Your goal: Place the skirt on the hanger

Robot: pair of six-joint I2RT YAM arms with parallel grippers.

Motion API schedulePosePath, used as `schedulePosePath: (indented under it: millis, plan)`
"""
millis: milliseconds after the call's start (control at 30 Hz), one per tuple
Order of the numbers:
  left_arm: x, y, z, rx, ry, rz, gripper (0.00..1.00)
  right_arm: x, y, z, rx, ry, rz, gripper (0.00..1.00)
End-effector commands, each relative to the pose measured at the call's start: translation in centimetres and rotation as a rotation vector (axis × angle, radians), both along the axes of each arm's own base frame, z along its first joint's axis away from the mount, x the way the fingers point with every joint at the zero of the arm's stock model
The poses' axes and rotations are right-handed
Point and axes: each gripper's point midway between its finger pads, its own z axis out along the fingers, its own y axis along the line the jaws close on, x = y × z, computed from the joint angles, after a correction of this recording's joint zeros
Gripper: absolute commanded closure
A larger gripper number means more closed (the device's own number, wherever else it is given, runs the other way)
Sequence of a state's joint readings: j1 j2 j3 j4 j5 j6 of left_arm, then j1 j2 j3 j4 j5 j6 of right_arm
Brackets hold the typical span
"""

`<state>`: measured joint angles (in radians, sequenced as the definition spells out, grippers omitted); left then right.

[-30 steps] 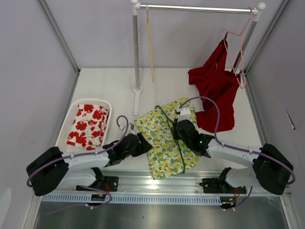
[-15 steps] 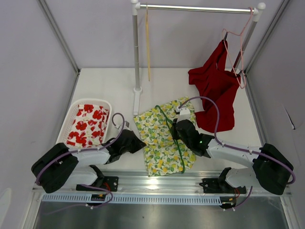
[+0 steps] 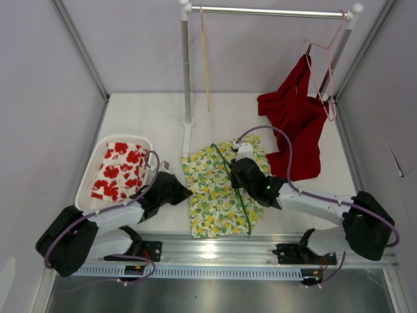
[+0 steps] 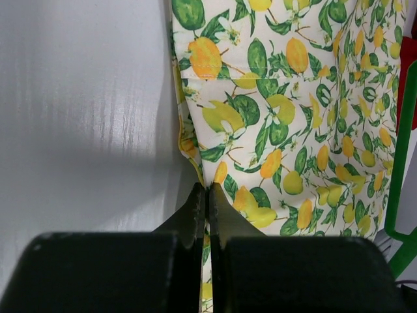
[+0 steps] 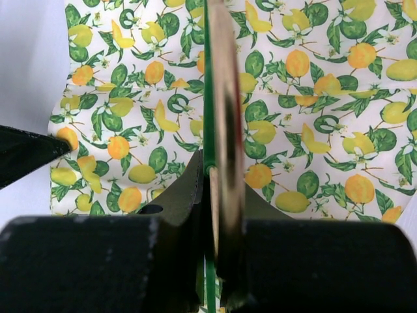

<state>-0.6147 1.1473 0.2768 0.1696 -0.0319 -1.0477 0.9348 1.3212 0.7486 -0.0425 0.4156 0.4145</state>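
The skirt point(image 3: 212, 205), white with a lemon print, lies flat on the table in front of both arms. A thin green hanger point(image 3: 248, 218) runs across it from back to front. My left gripper point(image 3: 187, 193) is shut on the skirt's left edge; in the left wrist view the gripper point(image 4: 207, 189) pinches a fold of the skirt point(image 4: 293, 98). My right gripper point(image 3: 238, 184) is shut on the hanger over the middle of the skirt. In the right wrist view the gripper point(image 5: 218, 166) clamps the green hanger point(image 5: 206, 98), with the skirt point(image 5: 306, 111) below.
A white basket point(image 3: 90, 171) with red-flowered cloth stands at the left. A clothes rail on a post point(image 3: 187, 78) stands at the back, with a wooden hanger point(image 3: 206, 65) seen edge-on. A red garment point(image 3: 296, 117) hangs on a pink hanger at the right.
My left gripper has shut on the skirt's left edge and drawn it leftward. The right gripper has shifted slightly left with the hanger.
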Motion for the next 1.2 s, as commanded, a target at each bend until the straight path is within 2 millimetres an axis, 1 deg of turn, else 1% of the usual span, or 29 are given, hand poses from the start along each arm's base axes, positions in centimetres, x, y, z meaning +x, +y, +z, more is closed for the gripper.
schedulePosePath:
  millis: [0,33,67,100,133,167,233,267,333,367,467,500,567,600,700,733,800,833,867,933,967,1000,1067,1100,1167]
  plan:
    - [0.6,-0.5,1.8,-0.029,-0.047,-0.021,1.0,0.1,0.3,0.6,-0.027,0.029,-0.04,1.0]
    - [0.5,-0.4,1.9,-0.032,-0.05,-0.022,1.0,0.1,0.5,0.3,-0.034,0.042,-0.039,1.0]
    - [0.3,-0.3,1.8,-0.027,-0.046,-0.022,0.99,0.4,1.0,1.0,-0.02,0.038,-0.04,1.0]
    - [0.3,-0.3,1.9,-0.029,-0.052,-0.025,0.96,0.4,1.2,1.3,-0.01,0.041,-0.048,1.0]
    - [0.4,-0.3,2.1,-0.03,-0.059,-0.026,0.96,0.5,1.4,1.4,-0.014,0.04,-0.055,1.0]
    - [0.3,-0.2,2.2,-0.029,-0.061,-0.028,0.96,0.8,1.8,2.2,0.002,0.033,-0.065,1.0]
    - [0.5,-0.4,2.6,-0.035,-0.077,-0.032,0.98,0.8,2.0,1.9,0.0,0.048,-0.075,1.0]
    - [0.6,-0.5,2.9,-0.035,-0.084,-0.035,0.99,0.9,2.1,1.1,-0.008,0.059,-0.079,1.0]
    - [0.6,-0.4,3.0,-0.027,-0.081,-0.039,1.0,1.1,2.5,0.7,-0.01,0.067,-0.082,1.0]
    - [0.7,-0.5,3.7,-0.035,-0.097,-0.04,1.0,1.3,2.5,0.5,-0.022,0.07,-0.091,1.0]
    - [0.7,-0.3,4.4,-0.023,-0.108,-0.047,1.0,1.7,3.0,2.4,-0.025,0.046,-0.082,1.0]
    - [0.9,-0.5,5.5,-0.034,-0.132,-0.049,1.0,2.0,3.3,4.0,-0.005,0.021,-0.082,1.0]
    - [0.8,-0.4,6.0,-0.035,-0.138,-0.049,1.0,2.0,3.0,5.2,-0.017,0.009,-0.073,1.0]
    - [1.0,-0.5,7.1,-0.048,-0.162,-0.05,1.0,1.9,3.0,6.4,-0.011,0.006,-0.07,1.0]
    - [0.6,-0.2,7.8,-0.052,-0.167,-0.05,1.0,1.7,2.8,8.0,0.0,-0.007,-0.067,1.0]
    - [0.7,-0.3,8.9,-0.065,-0.189,-0.051,1.0,1.5,2.7,9.1,0.013,-0.013,-0.061,1.0]
    - [0.5,-0.1,9.6,-0.067,-0.194,-0.049,1.0,1.1,2.7,9.9,0.026,-0.017,-0.056,1.0]
    - [0.6,-0.1,10.8,-0.081,-0.221,-0.046,1.0,0.7,2.5,10.4,0.032,-0.014,-0.053,1.0]
    - [0.5,0.1,10.8,-0.071,-0.213,-0.041,1.0,0.6,2.5,11.2,0.043,-0.022,-0.051,1.0]
    - [0.4,0.3,11.5,-0.072,-0.227,-0.038,1.0,0.2,2.5,11.9,0.042,-0.024,-0.046,1.0]
    - [0.3,0.5,11.9,-0.075,-0.238,-0.033,1.0,0.1,2.7,12.8,0.048,-0.039,-0.042,1.0]
    - [0.2,0.7,11.8,-0.067,-0.23,-0.029,1.0,0.0,2.8,13.2,0.05,-0.045,-0.039,1.0]
    - [0.1,1.0,11.9,-0.065,-0.233,-0.02,1.0,-0.1,2.9,13.4,0.034,-0.044,-0.032,1.0]
    - [-0.1,1.1,11.6,-0.059,-0.226,-0.018,1.0,-0.1,3.0,14.2,0.036,-0.05,-0.031,1.0]
    - [-0.3,1.2,11.7,-0.065,-0.226,-0.014,1.0,0.0,3.2,14.9,0.026,-0.059,-0.022,1.0]
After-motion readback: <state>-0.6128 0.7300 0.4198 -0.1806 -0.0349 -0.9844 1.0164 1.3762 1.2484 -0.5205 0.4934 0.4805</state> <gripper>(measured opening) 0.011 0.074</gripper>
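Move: The left fingers already pinch the skirt's left edge near the table, with the skirt's middle roughly 11 cm to their right and 2 cm farther out. The right fingers already hold the green hanger by its neck; the skirt's middle lies about 10 cm below them, 3 cm to their left and 2 cm nearer. The rack's foot stands some 18 cm ahead of the left hand and 1 cm left; the white basket is around 25 cm left of that hand and 6 cm ahead. Keep both grips shut and raise skirt and hanger together. First ease the right gripper about 3 cm left and slightly forward with the hanger, then lift it some 10 cm, drifting back 2 cm. Bring the left gripper almost straight up about 10 cm with the pinched edge, slowly at first, tipping its fingers up some 10 degrees. ##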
